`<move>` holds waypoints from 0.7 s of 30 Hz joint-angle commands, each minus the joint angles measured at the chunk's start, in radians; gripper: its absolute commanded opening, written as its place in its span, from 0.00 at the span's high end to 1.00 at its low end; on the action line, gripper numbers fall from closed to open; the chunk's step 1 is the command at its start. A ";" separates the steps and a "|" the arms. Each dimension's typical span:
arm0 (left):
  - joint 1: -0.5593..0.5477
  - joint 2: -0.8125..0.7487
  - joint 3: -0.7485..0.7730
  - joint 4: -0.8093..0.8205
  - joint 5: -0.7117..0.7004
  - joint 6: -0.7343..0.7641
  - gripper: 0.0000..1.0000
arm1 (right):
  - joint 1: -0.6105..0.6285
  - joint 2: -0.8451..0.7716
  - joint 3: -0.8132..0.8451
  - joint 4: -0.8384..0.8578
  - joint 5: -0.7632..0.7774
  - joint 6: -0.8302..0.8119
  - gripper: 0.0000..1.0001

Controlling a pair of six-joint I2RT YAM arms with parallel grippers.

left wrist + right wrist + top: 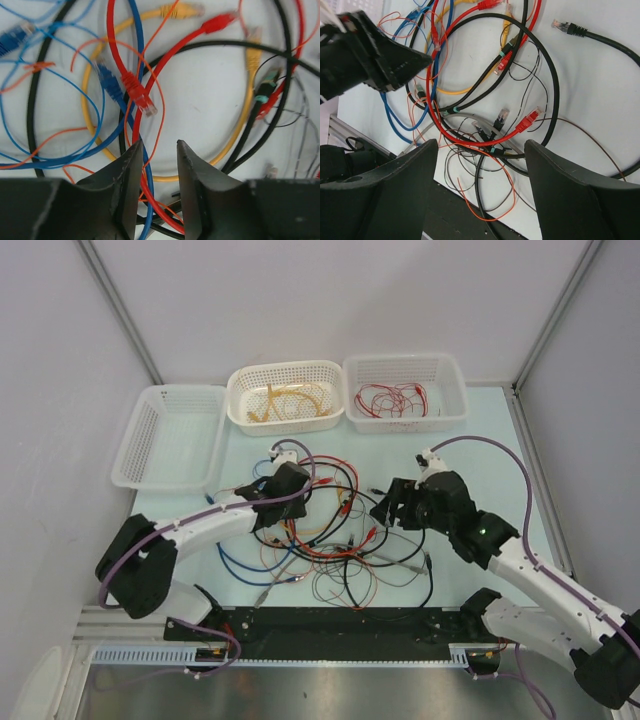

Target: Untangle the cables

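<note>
The cables [320, 530] lie in one tangle of red, blue, yellow, black, grey and thin orange loops on the white table between my arms. My left gripper [300, 502] is above the tangle's left part. In the left wrist view its fingers [159, 145] stand a narrow gap apart, with a red cable [170, 55], a blue cable [136, 35] and a thin orange wire running between them, close to the left finger. My right gripper [385, 508] hangs wide open over the right side; its view [481, 145] shows nothing between its fingers.
Three white baskets stand at the back: an empty one [135, 445] at the left, one [285, 368] holding yellow cables, one [400, 360] holding red wires. A black rail [340, 625] runs along the near edge, with thin wires hanging over it.
</note>
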 commanded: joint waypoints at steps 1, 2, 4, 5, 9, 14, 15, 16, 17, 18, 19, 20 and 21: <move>0.006 0.039 0.009 0.014 0.076 -0.051 0.60 | 0.003 -0.059 0.005 -0.019 0.055 -0.007 0.25; 0.005 0.041 -0.003 0.028 0.093 -0.054 0.57 | -0.001 -0.062 0.005 -0.021 0.060 -0.012 0.25; 0.005 0.047 -0.012 0.064 0.126 -0.054 0.49 | -0.005 -0.063 0.006 -0.022 0.060 -0.016 0.25; 0.003 0.051 -0.009 0.068 0.155 -0.051 0.46 | -0.011 -0.056 0.006 -0.019 0.060 -0.018 0.25; -0.009 0.044 -0.003 0.041 0.183 -0.039 0.42 | -0.016 -0.036 0.006 -0.004 0.042 -0.009 0.25; -0.041 -0.033 -0.073 0.071 0.189 -0.045 0.41 | -0.011 -0.023 0.006 -0.007 0.046 -0.010 0.25; -0.044 -0.030 -0.077 0.070 0.189 -0.043 0.41 | -0.013 -0.023 0.006 -0.005 0.048 -0.010 0.25; -0.055 -0.024 -0.078 0.067 0.188 -0.042 0.41 | -0.011 -0.021 0.005 -0.005 0.048 -0.010 0.25; -0.061 -0.007 -0.077 0.056 0.186 -0.039 0.40 | -0.011 -0.021 0.006 -0.004 0.046 -0.010 0.25; -0.076 0.002 -0.075 0.050 0.180 -0.031 0.41 | -0.011 -0.021 0.006 -0.004 0.046 -0.010 0.25; -0.087 0.011 -0.071 0.044 0.173 -0.027 0.41 | -0.011 -0.023 0.006 -0.004 0.046 -0.010 0.25; -0.096 0.022 -0.069 0.033 0.166 -0.024 0.40 | -0.011 -0.026 0.005 -0.010 0.048 -0.010 0.25; -0.116 0.045 -0.067 0.028 0.156 -0.020 0.40 | -0.011 -0.029 0.005 -0.013 0.051 -0.010 0.25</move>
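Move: The near curve of the red cable lies about 6 cm back from the left hand, some 2 cm to its right and 7 cm below. Around it, at that same table depth, a red plug beside a blue one sits about 8 cm ahead of the hand and 2 cm left; the red cable's other plug is some 14 cm right, level with the hand, and a black plug 10 cm right and 2 cm back. From the right hand the curve is roughly 15 cm left, level fore and aft, 16 cm below. The red cable's near curve, where it crosses the black cables, is what the left hand closes in on: it first sinks about 2 cm, then draws back roughly 4 cm and to its right about 3 cm, staying low over the tangle. The fingers open from under half to a bit over half, and the wrist tips slightly further down while turning some 10 degrees clockwise. ##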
